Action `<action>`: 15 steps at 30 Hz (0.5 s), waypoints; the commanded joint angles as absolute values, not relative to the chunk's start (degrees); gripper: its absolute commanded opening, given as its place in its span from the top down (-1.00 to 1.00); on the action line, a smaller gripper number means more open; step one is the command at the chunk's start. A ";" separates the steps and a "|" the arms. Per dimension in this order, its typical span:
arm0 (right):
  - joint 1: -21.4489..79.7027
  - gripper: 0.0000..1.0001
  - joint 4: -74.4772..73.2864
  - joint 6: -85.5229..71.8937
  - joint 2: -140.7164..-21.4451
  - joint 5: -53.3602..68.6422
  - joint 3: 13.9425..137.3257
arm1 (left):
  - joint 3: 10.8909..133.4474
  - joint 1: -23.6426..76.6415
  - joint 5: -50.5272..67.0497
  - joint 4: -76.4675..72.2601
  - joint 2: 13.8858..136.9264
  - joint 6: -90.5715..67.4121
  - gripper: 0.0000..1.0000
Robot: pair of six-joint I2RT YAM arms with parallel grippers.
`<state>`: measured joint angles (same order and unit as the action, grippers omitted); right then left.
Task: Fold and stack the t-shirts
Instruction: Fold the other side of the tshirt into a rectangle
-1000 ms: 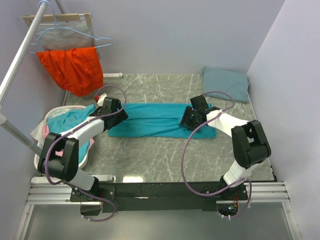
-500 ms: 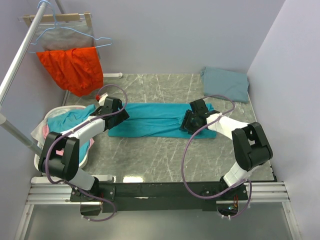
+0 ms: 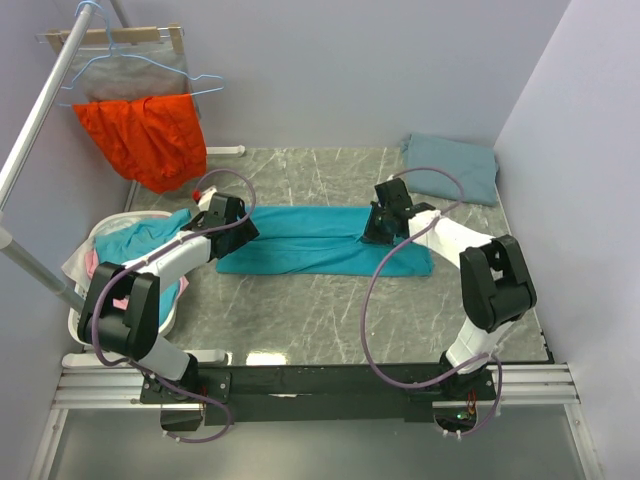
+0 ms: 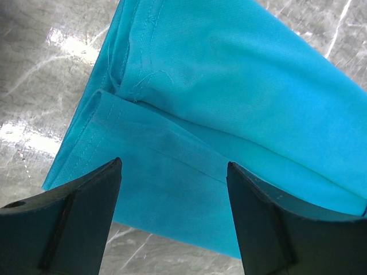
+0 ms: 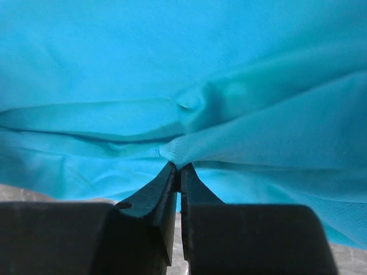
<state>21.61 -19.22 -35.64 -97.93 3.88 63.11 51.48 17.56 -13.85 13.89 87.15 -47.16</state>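
A bright teal t-shirt (image 3: 310,240) lies folded into a long strip across the middle of the marble table. My left gripper (image 3: 235,228) hovers over its left end, open, its jaws straddling the hem and corner (image 4: 172,163) with nothing between them. My right gripper (image 3: 378,228) is at the strip's right end, shut on a pinched ridge of the teal cloth (image 5: 178,166). The cloth (image 5: 172,69) puckers upward from the jaw tips. A slate grey-blue t-shirt (image 3: 452,167) lies folded in the back right corner, apart from both grippers.
A white basket (image 3: 74,322) with teal and pink cloth stands at the left edge beside the left arm. An orange-red garment (image 3: 145,135) hangs from a hanger at the back left, by a slanting metal rail (image 3: 40,120). Walls close the back and right.
My right gripper has gone from open to shut, pinching the teal cloth, and has shifted slightly toward the back. The left gripper has stayed open in place.
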 commanded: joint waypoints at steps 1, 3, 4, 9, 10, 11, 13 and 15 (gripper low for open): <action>21.44 0.75 -21.26 -32.87 -99.83 2.81 69.51 | 54.05 17.84 -14.33 13.62 87.98 -45.70 -0.59; 21.36 0.59 -22.93 -31.91 -101.16 2.37 72.41 | 53.97 17.84 -13.98 13.54 88.24 -45.70 -0.59; 21.36 0.48 -23.64 -31.56 -102.90 2.11 74.60 | 54.05 17.84 -13.71 13.45 88.50 -45.70 -0.59; 21.27 -0.42 -29.24 -29.88 -107.57 -6.20 81.46 | 54.67 17.84 -13.01 13.89 89.38 -45.18 -0.58; 21.18 -0.46 -30.05 -29.36 -108.01 -7.98 83.04 | 54.67 17.93 -13.01 14.15 89.38 -45.18 -0.58; 21.18 -0.50 -30.49 -29.01 -107.76 -9.83 83.32 | 54.75 17.93 -13.09 14.32 89.38 -45.09 -0.59; 20.57 -0.51 -30.67 -28.57 -105.75 -12.04 82.71 | 54.76 17.84 -13.18 14.50 89.30 -45.09 -0.59; 19.52 -0.52 -30.67 -28.30 -103.81 -11.52 81.39 | 54.67 17.93 -13.18 14.50 89.03 -45.00 -0.59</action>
<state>21.30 -27.86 -30.09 -107.98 -6.09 80.49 52.42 17.63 -13.37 14.52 89.62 -46.11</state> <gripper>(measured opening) 0.757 0.791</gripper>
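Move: The right hand has a pinch of the t-shirt's sleeve fold right at its fingertips, about 1 cm below the hand point. The shirt's far edge runs roughly 8 cm ahead and 3 cm below, its near edge about 9 cm back; the grey-blue folded shirt lies some 18 cm ahead and 17 cm right. From the left hand the sleeve fold lies about 25 cm right, level fore and aft, and about 3 cm lower. The right hand carries the pinched fold forward, opens wide and lets go, finishing about 6 cm farther out. ##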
